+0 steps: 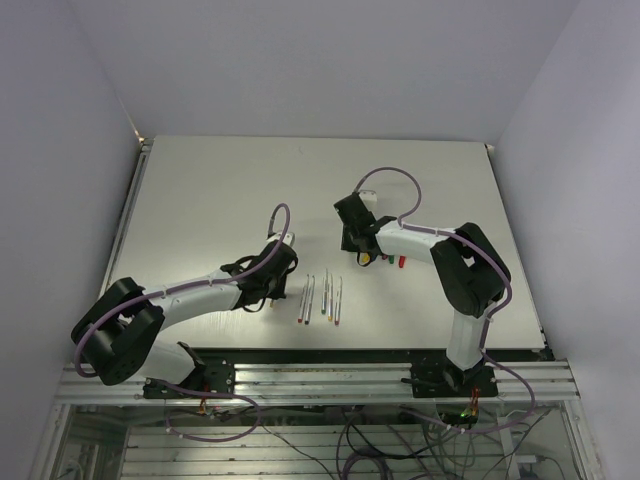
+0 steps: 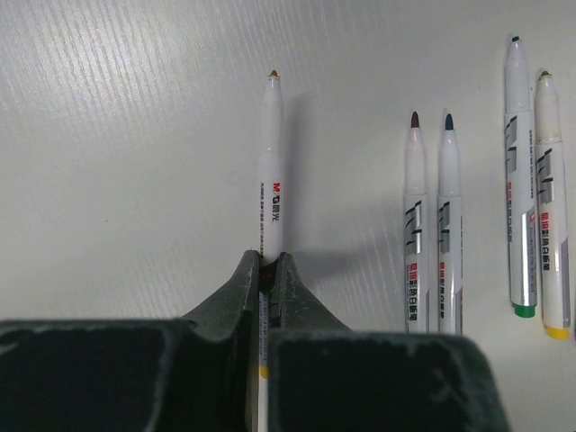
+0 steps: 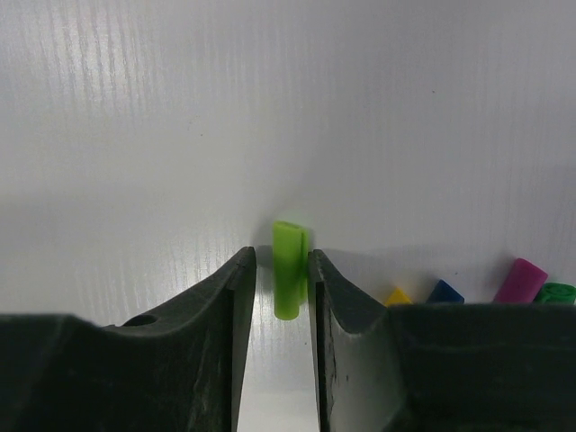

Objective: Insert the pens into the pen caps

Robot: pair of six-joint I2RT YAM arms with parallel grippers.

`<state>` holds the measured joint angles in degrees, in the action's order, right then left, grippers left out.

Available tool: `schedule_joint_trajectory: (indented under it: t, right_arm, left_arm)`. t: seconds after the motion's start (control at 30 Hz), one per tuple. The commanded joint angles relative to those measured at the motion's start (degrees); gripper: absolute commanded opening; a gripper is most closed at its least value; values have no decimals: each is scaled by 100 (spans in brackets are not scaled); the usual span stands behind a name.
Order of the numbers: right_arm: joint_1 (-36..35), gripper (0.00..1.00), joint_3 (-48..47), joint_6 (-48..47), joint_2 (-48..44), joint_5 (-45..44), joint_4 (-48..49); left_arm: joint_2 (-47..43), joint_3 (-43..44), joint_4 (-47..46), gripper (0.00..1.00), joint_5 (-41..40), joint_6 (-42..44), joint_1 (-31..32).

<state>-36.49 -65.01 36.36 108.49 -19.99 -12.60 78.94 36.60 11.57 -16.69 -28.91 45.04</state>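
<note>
My left gripper (image 2: 267, 261) is shut on a white pen (image 2: 271, 171) with an orange tip, which points away from the wrist just above the table. Several more pens (image 2: 449, 225) lie side by side to its right, also seen as a row of pens (image 1: 320, 298) in the top view. My right gripper (image 3: 282, 254) is down at the table with its jaws on either side of a light green pen cap (image 3: 290, 270). The right finger touches the cap; a gap remains on the left. Yellow (image 3: 397, 296), blue (image 3: 445, 292), purple (image 3: 519, 280) and dark green (image 3: 558, 292) caps lie to the right.
In the top view the left gripper (image 1: 272, 296) sits left of the pen row and the right gripper (image 1: 350, 248) just behind it. Loose caps (image 1: 388, 262) lie right of the right gripper. The white table (image 1: 200, 200) ends at rails near the arm bases.
</note>
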Motion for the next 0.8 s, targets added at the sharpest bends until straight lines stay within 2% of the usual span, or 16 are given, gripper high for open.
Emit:
schedule_joint_trajectory:
  t: [0.0, 0.13, 0.23, 0.27, 0.3, 0.57, 0.77]
  right_arm:
    - [-17, 29, 82, 79, 181, -89, -367]
    - [-22, 24, 118, 99, 195, -161, -491]
    - [-17, 10, 107, 101, 282, -196, -583]
    - [-20, 2, 89, 100, 330, -198, -633]
    - [-17, 0, 53, 112, 373, -206, -676]
    - [-17, 0, 25, -190, 224, -125, -460]
    - [12, 0, 413, -603, -636, 249, 732]
  left_arm:
    - [-40, 146, -164, 7, 3, 16, -35]
    - [-71, 141, -154, 7, -1, 10, -30]
    - [-47, 150, -162, 7, 12, 28, -38]
    - [-25, 154, -163, 7, 16, 38, -33]
    - [-1, 161, -164, 7, 16, 47, -34]
    - [-108, 215, -178, 7, -16, 225, -38]
    - [-148, 563, -196, 7, -132, 418, -35]
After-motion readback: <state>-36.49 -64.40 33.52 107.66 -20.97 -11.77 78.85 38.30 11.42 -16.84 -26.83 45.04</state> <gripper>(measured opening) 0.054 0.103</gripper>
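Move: The light green cap lies between the right hand's open fingers, roughly 1 cm below the hand point. From this hand the yellow cap lies about 3 cm right and 3 cm back, the blue cap some 5 cm right and 3 cm back. The left hand already holds its pen; from that hand the light green cap lies about 12 cm ahead, 17 cm right and 2 cm lower, two loose pens about 6 cm right and 2 cm back. The right fingers close on the light green cap and pinch it by its sides, the hand shifting barely half a centimetre left as they shut, then just starting to rise. The left hand keeps its grip on the pen and stays still until near the end, when it begins to climb, about 1 cm, easing forward and right towards the cap. ##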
